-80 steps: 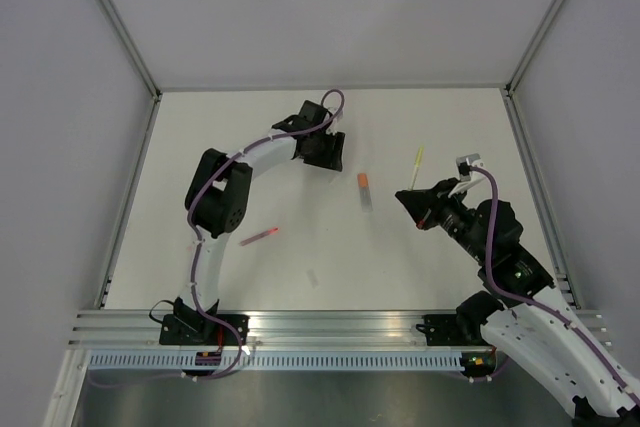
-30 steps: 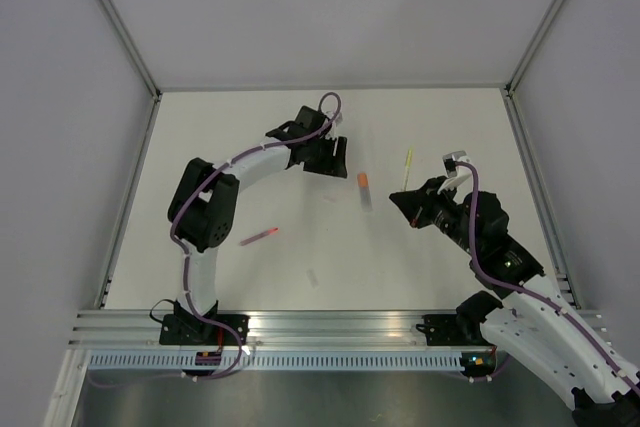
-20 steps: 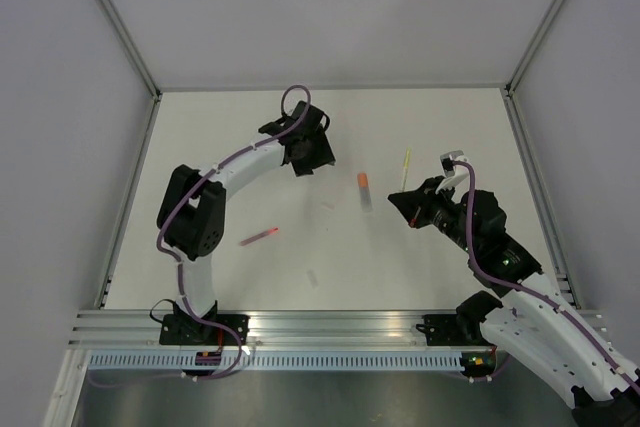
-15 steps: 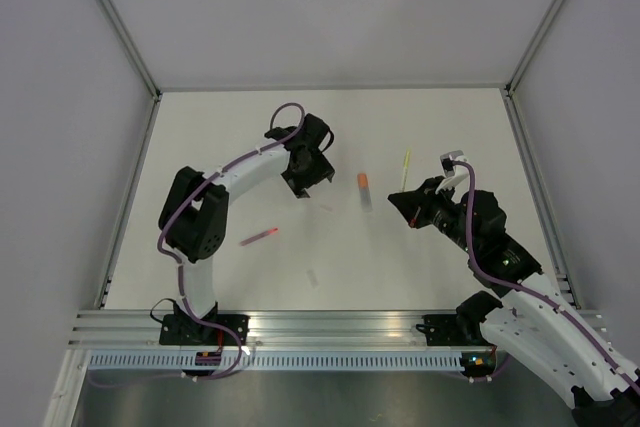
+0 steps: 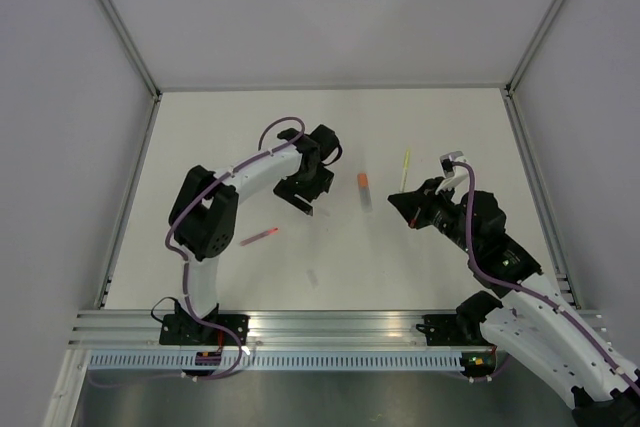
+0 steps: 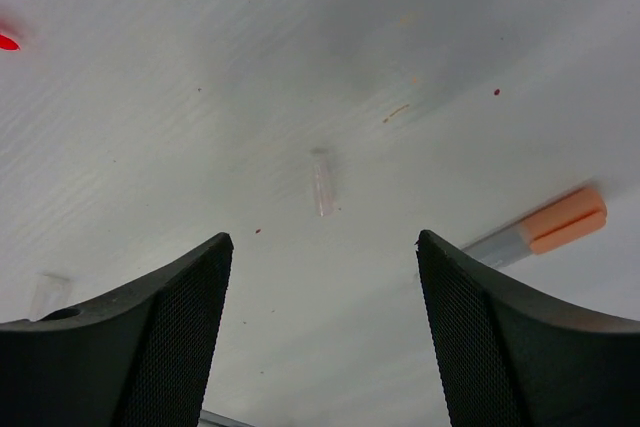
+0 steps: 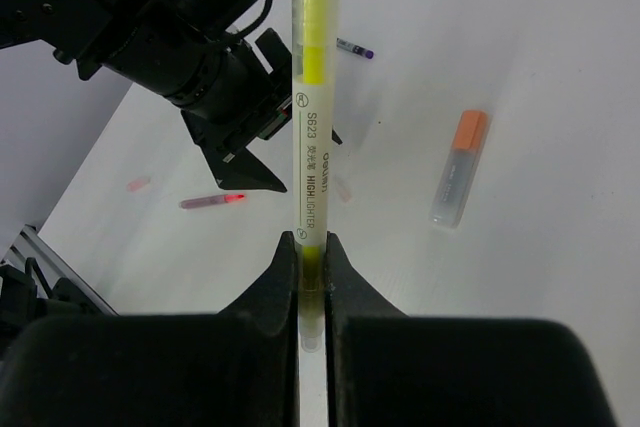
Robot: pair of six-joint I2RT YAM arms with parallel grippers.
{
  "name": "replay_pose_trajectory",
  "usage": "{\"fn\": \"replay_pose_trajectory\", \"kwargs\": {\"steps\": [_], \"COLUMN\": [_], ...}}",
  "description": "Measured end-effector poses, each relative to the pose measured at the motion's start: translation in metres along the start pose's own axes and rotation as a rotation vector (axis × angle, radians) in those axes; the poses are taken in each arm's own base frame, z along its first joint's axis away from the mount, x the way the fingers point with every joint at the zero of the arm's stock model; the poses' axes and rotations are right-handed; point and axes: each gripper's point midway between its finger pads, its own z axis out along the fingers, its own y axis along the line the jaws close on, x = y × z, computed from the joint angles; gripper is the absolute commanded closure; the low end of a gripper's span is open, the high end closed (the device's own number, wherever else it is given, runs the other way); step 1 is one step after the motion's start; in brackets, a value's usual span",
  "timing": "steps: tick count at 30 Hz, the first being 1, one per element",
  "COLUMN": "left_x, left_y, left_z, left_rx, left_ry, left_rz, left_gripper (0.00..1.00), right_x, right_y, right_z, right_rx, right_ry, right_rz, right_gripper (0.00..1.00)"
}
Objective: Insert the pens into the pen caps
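My right gripper [image 7: 310, 237] is shut on the lower end of a pale yellow highlighter pen [image 7: 310, 117], which sticks out ahead of the fingers; from above the pen [image 5: 405, 165] points toward the far side. An orange pen cap on a greyish clear sleeve [image 5: 363, 187] lies on the table between the arms, also in the right wrist view [image 7: 458, 169]. My left gripper [image 5: 303, 197] hangs open just left of it, jaws wide with nothing between them [image 6: 322, 237]; the orange cap [image 6: 565, 222] shows beside its right finger. A red-pink pen [image 5: 259, 237] lies nearer the left arm.
A small clear cap [image 6: 322, 182] lies on the table ahead of the left jaws, another clear piece [image 5: 313, 275] nearer the front. A dark purple pen [image 7: 355, 47] lies beyond the left gripper. Aluminium rails [image 5: 130, 57] and grey walls ring the white table [image 5: 450, 127].
The left gripper has swung from the far side toward the near middle, turned downward and opened wider. The right arm holds still with the yellow pen.
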Motion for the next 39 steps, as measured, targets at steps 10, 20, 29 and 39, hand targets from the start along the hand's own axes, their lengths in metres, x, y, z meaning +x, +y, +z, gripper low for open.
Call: {"fn": "replay_pose_trajectory", "kwargs": {"steps": [10, 20, 29, 39], "left_x": [0.003, 0.012, 0.021, 0.025], "left_y": [0.0, 0.005, 0.01, 0.019], "left_z": [0.027, 0.052, 0.051, 0.05], "left_rx": [-0.06, -0.121, -0.132, -0.131], "left_ry": [-0.008, 0.01, 0.02, 0.02], "left_rz": [-0.118, -0.165, -0.204, -0.229], "left_gripper": [0.26, 0.34, 0.5, 0.79], "right_x": [-0.002, -0.003, -0.003, -0.002], "right_y": [0.002, 0.002, 0.002, 0.001], "right_z": [-0.002, -0.003, -0.003, -0.002], "right_rx": [-0.008, -0.009, -0.009, -0.008], "right_ry": [-0.01, -0.012, -0.012, -0.009], "right_rz": [-0.009, -0.011, -0.012, -0.012], "right_gripper": [1.0, 1.0, 1.0, 1.0]}}
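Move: The small clear cap lies almost straight under the open left hand, some 6 cm down and about 1 cm to its right. From that hand, the orange highlighter lies about 12 cm to the right and 5 cm ahead, and the red pen about 14 cm to the left and 6 cm back. The right hand is holding the yellow pen up, and the same clear cap lies roughly 19 cm to its left, 8 cm ahead and 23 cm below it. Down onto the small clear cap comes the left hand, fingers pointing at the table, sinking about 5 cm while turning some 15 degrees counter-clockwise. Once low it slides back about 2 cm as the fingers close from wide open to a narrow gap around the cap, the finger on the forward side pushing the cap back along the table. ##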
